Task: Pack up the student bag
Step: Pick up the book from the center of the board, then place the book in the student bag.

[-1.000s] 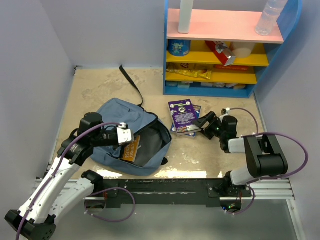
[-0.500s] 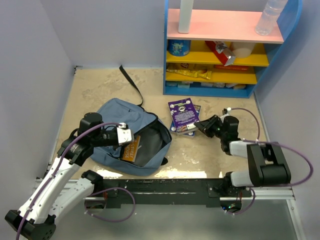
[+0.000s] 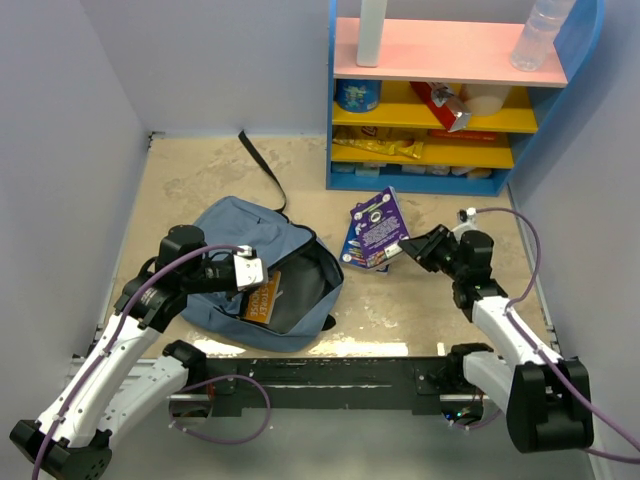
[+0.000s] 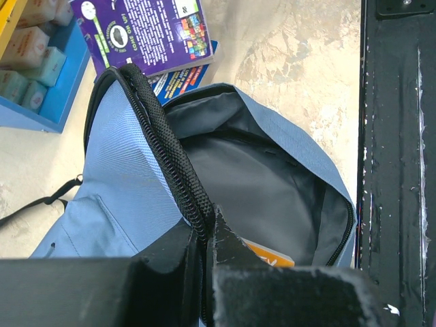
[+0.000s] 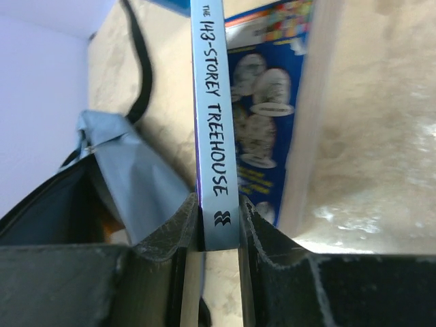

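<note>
The slate-blue student bag lies open on the table's left half, with an orange book inside its dark lining. My left gripper is shut on the bag's zipper rim and holds the opening up. My right gripper is shut on the spine of a purple book, "The 143-Storey Treehouse", lifted and tilted right of the bag. A blue book lies on the table beneath it.
A blue, yellow and pink shelf unit with snacks, a can and bottles stands at the back right. A black strap trails behind the bag. Purple walls close in left and right. A black rail runs along the near edge.
My right gripper has lifted the purple book off the blue book and tilted it up, with the arm swinging right. The left arm and bag have not moved.
</note>
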`<action>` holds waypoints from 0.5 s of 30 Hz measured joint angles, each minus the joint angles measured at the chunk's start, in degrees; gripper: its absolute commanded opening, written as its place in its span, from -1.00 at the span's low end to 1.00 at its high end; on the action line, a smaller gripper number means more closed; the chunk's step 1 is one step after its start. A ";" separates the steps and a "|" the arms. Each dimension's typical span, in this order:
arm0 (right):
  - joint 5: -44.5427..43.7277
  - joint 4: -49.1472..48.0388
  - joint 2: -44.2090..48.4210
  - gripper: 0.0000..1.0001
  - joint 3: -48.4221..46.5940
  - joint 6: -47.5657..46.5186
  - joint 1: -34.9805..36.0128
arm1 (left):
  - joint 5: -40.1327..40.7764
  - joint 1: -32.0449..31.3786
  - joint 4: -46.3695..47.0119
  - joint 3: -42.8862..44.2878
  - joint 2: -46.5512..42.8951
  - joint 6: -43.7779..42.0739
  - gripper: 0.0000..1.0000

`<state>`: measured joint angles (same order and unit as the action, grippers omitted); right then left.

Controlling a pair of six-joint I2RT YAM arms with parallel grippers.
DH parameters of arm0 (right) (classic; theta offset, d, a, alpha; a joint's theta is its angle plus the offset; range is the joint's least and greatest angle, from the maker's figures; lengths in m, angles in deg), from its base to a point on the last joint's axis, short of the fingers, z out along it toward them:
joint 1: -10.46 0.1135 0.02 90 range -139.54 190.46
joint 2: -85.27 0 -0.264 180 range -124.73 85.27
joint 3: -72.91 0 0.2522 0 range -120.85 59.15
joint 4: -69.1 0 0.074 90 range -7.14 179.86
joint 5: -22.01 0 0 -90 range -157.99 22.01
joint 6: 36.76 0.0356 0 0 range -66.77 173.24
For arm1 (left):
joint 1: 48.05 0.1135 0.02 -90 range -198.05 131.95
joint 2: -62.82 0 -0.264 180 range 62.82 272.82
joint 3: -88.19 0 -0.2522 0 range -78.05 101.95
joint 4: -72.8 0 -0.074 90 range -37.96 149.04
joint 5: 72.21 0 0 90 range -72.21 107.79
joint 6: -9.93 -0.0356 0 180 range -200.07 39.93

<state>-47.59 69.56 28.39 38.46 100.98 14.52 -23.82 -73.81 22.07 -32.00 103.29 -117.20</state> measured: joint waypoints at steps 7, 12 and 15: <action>11.39 -3.50 7.17 -1.00 1.14 6.05 -0.11 | -0.11 0.00 0.00 -0.09 0.00 0.02 -1.00; 17.18 -6.93 12.96 -1.00 1.18 14.23 -0.07 | -0.17 0.00 0.02 -0.17 0.02 0.02 -1.00; 20.24 -10.56 15.37 -1.00 1.31 20.46 0.20 | -0.17 0.00 0.02 -0.17 0.02 0.02 -1.00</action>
<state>-27.35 59.01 43.75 39.78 121.44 14.71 -23.99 -73.81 22.09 -32.18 103.31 -117.17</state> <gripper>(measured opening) 0.244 0.060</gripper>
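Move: About 22 cm to the right hand's left, 10 cm back and 7 cm lower is the bag's open mouth; the purple book, already gripped by one end, has its middle some 6 cm ahead, 5 cm left and 3 cm below. The blue book lies roughly 8 cm left of this hand, level with it and 11 cm down. From the left hand, the mouth is about 8 cm right, level, 16 cm below. Lifting the purple book some 12 cm, the right hand draws it back about 6 cm and left 5 cm, shortening the level distance to the bag. Its wrist rolls left side up, swings counter-clockwise and tips the fingers upward, about 30 degrees in all, with the grip on the spine end kept. The left hand stays put, still pinching the bag's zipped rim. ##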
